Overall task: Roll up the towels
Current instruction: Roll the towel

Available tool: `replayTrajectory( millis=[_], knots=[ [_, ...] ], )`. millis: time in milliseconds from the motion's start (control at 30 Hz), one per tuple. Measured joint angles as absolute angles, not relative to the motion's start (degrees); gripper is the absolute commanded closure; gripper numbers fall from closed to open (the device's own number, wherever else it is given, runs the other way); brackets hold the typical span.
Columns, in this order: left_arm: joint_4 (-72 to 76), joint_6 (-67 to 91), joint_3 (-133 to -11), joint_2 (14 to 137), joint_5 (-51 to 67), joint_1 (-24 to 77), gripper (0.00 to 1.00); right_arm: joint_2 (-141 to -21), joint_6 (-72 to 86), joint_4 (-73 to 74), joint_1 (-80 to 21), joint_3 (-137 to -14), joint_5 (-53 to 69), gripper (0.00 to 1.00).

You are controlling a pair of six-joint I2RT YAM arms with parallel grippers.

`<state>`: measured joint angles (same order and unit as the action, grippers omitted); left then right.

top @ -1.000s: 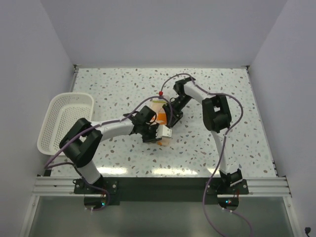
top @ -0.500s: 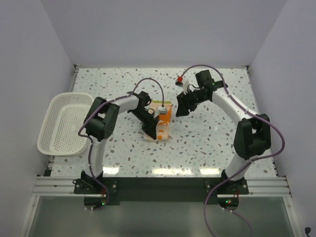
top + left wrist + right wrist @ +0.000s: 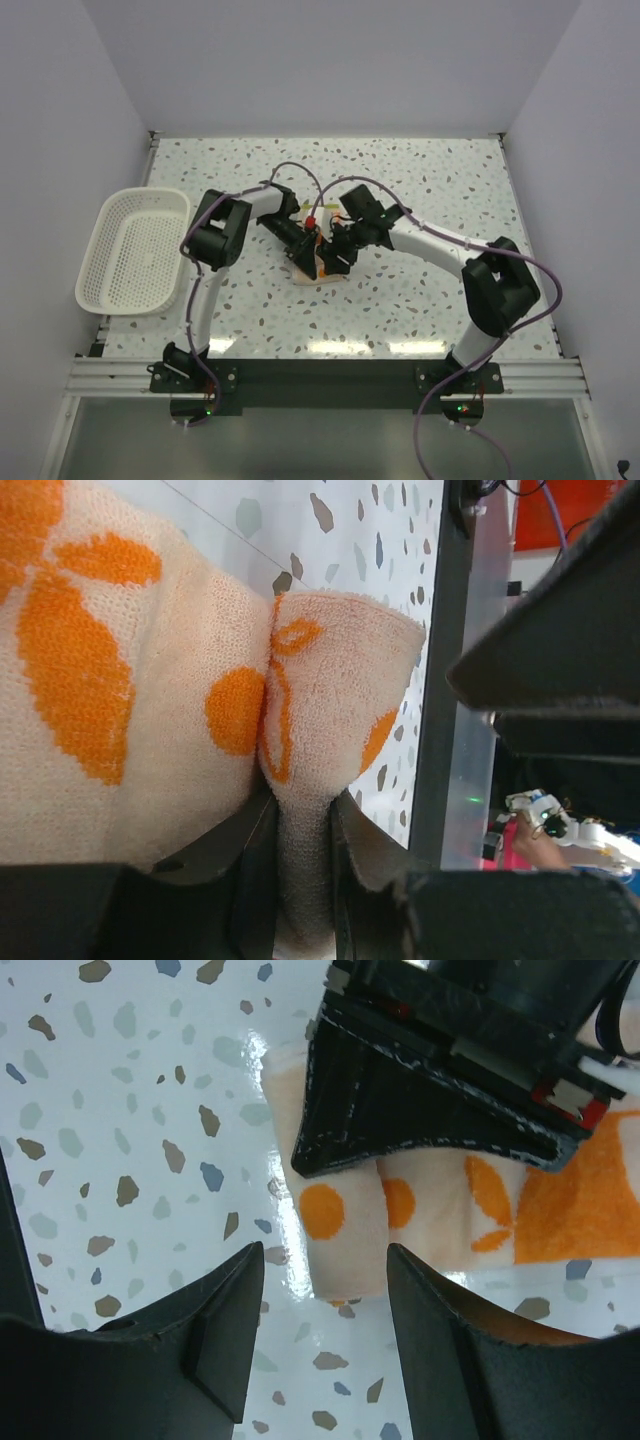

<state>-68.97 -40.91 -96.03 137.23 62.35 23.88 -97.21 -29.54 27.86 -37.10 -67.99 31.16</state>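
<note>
The towel is a cream cloth with orange marks, lying mid-table and mostly hidden under both grippers. My left gripper is shut on a raised fold of it; in the left wrist view the gripper pinches the rolled near end beside the flat part. My right gripper hovers open just over the same end. In the right wrist view it straddles the rolled end without touching it, with the left gripper's black body just beyond.
A white mesh basket stands at the table's left edge. Purple cables loop over both arms above the towel. The speckled tabletop is walled on three sides.
My right gripper has swung from the back right down to the towel's near end. My left gripper stays on the towel, shifted slightly.
</note>
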Motion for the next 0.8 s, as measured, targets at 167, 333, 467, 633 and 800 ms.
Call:
replayTrajectory(
  millis=[167,333,467,633,800],
  knots=[
    [-69.5,-39.4,-96.0,138.2,64.0,23.4,0.71,-98.7,-31.2,25.7,-39.5,-68.0,30.4,0.45],
    [-69.3,-38.0,-95.2,138.2,64.5,23.1,0.69,-103.6,-32.3,25.7,-40.1,-68.0,29.6,0.5],
    [-68.9,-36.7,-93.8,138.2,65.5,22.9,0.67,-106.4,-33.1,25.3,-40.1,-68.6,29.5,0.8],
    [-66.7,-34.3,-89.1,136.5,67.8,21.2,0.52,-108.8,-32.1,27.6,-40.2,-72.0,30.8,0.98],
    [-60.6,-31.8,-79.9,129.3,69.0,17.4,0.28,-112.5,-30.5,28.4,-40.2,-76.2,34.2,1.0]
  ],
)
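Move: Below the right hand, some 6 cm down, 1 cm back and 2 cm to its left, lies the towel's rolled near edge. The left gripper already pinches it, about 6 cm to the right hand's left, 1 cm back and 6 cm down. The unrolled part stretches forward, its middle about 8 cm ahead of the right hand and 2 cm left. From the left hand, the roll's middle is about 3 cm right and level. Dropping about 5.5 cm with a slight drift to the left, the right hand brings its open fingers down over the right part of the roll, pinches it, then draws it some 2 cm left at the same height. The left hand eases its grip, then opens wide and backs off about 3 cm left, rising and drawing back a little as its wrist turns roughly 15 degrees. ##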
